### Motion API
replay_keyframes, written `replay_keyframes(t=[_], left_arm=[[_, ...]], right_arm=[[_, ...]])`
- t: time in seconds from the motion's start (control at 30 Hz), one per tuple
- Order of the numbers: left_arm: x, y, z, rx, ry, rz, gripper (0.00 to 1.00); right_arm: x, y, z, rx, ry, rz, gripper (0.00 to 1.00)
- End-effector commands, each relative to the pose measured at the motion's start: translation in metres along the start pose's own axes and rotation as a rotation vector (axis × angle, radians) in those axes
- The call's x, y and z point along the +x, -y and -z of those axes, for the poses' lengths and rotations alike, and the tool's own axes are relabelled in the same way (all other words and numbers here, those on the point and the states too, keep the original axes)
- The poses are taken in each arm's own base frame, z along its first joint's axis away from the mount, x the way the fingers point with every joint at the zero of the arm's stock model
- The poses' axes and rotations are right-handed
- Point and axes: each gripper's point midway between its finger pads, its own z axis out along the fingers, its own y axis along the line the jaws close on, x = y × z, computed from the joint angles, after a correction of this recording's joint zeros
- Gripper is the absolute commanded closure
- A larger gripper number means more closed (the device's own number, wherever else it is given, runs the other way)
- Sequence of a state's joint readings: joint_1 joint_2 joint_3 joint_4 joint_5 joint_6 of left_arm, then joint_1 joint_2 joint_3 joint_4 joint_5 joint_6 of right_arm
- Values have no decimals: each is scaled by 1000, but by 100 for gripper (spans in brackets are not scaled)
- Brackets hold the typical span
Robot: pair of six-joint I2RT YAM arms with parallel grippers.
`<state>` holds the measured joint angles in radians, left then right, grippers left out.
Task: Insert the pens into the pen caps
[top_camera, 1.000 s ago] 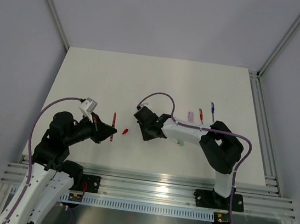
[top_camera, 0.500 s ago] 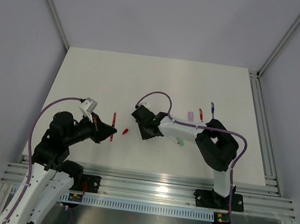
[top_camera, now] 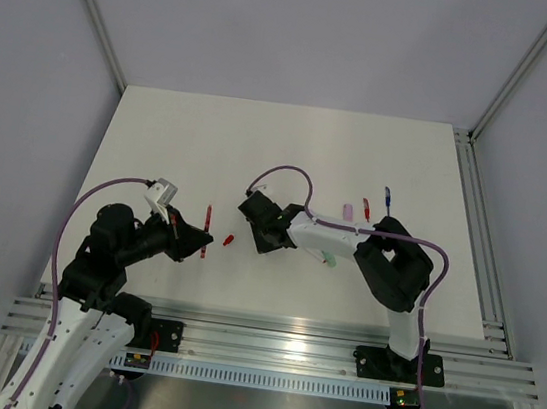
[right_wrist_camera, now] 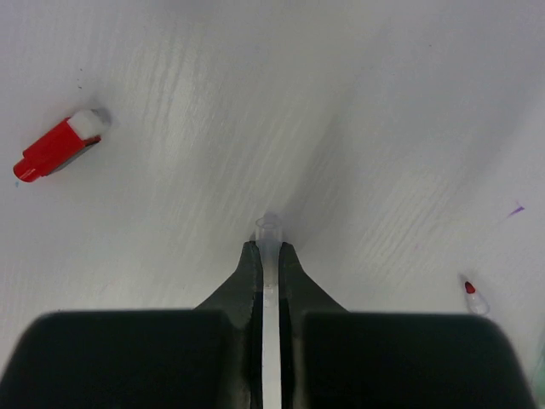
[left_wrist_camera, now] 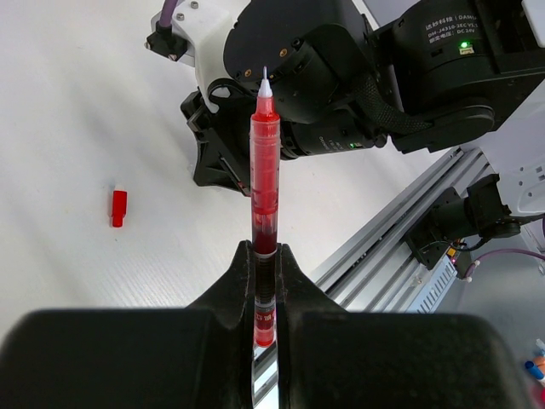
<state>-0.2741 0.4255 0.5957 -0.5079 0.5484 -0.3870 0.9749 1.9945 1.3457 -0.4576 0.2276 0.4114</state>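
Observation:
My left gripper (left_wrist_camera: 266,256) is shut on a red pen (left_wrist_camera: 264,183), which stands up from the jaws with its white tip bare. In the top view this pen (top_camera: 207,228) hangs over the table at my left gripper (top_camera: 204,244). A red pen cap (top_camera: 229,240) lies on the table between the arms, also seen from the left wrist (left_wrist_camera: 118,208) and the right wrist (right_wrist_camera: 55,146). My right gripper (right_wrist_camera: 267,247) points down close to the table just right of that cap. Its jaws are shut on a small clear tube (right_wrist_camera: 268,228).
By the right arm's elbow lie a pink cap (top_camera: 348,212), a short red pen (top_camera: 365,209) and a blue pen (top_camera: 387,201). A pale green piece (top_camera: 329,261) lies under the right forearm. A tiny clear, red-tipped bit (right_wrist_camera: 473,296) rests on the table.
The right gripper has crept a little to the left and its jaws have closed. The left arm and the red pen have not moved.

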Motion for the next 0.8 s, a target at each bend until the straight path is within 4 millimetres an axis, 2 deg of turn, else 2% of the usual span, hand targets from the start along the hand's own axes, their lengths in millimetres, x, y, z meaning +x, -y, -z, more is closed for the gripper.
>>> replay_keyframes(t=[0.0, 0.03, 0.07, 0.1, 0.13, 0.17, 0.2, 0.23, 0.27, 0.3, 0.33, 0.37, 0.4, 0.6, 0.7, 0.77], left_arm=[[-16, 6, 2, 10, 42, -45, 100], [-16, 6, 2, 10, 43, -44, 100], [-17, 6, 2, 9, 45, -44, 100], [-16, 6, 2, 11, 45, -44, 100], [-16, 5, 2, 10, 42, -40, 100], [-17, 5, 1, 13, 43, -40, 100], [-16, 6, 1, 21, 39, -37, 100], [-15, 5, 0, 22, 34, -31, 100], [-15, 6, -1, 26, 34, -30, 100], [-15, 8, -1, 41, 30, -32, 100], [-15, 8, -1, 46, 30, -27, 100], [-13, 10, -2, 61, 23, -25, 100], [-13, 10, -3, 65, 22, -23, 100], [-13, 14, -3, 91, 18, -23, 100], [-12, 13, -4, 90, 14, -20, 100], [-12, 12, -5, 90, 10, -17, 100]], right_arm=[[-10, 5, 11, 13, 70, -35, 100], [-19, 3, 17, 0, 110, -48, 100], [-17, 5, 21, -6, 121, -64, 100], [-29, 3, 39, -34, 173, -89, 100], [-40, -1, 48, -67, 225, -109, 100], [-35, 0, 53, -85, 236, -129, 100], [-49, -3, 77, -135, 307, -156, 100], [-63, -11, 90, -196, 375, -203, 100], [-58, -9, 94, -218, 393, -229, 100], [-73, -12, 121, -277, 471, -267, 100], [-92, -20, 139, -352, 555, -330, 100], [-97, -20, 155, -393, 600, -361, 100], [-112, -25, 172, -451, 670, -395, 100], [-165, -52, 251, -675, 905, -494, 100], [-178, -66, 276, -753, 971, -485, 100], [-183, -74, 284, -783, 986, -470, 100]])
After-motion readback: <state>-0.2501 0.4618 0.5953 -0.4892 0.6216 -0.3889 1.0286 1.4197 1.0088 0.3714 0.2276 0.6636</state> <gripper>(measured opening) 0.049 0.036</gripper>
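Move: The right hand, down at the table with a clear pen cap already pinched, is bound for the red pen that the left hand holds tip up. That pen's middle is roughly 9 cm back, 9 cm left and 23 cm above the right hand, and about 3 cm above the left hand's grip, 1 cm ahead. On the table, the small red cap sits some 7 cm left, level with the right hand; the white marker about 12 cm right, 1 cm back. Keeping its pinch on the clear cap, the right hand lifts it off the table and sweeps up about 27 cm, edging some 5 cm left later on, towards the red pen. On the way the wrist swings roughly 65 degrees, so the fingers go from steeply down to nearly level, pointing left and forward. The left hand holds the pen almost still. ##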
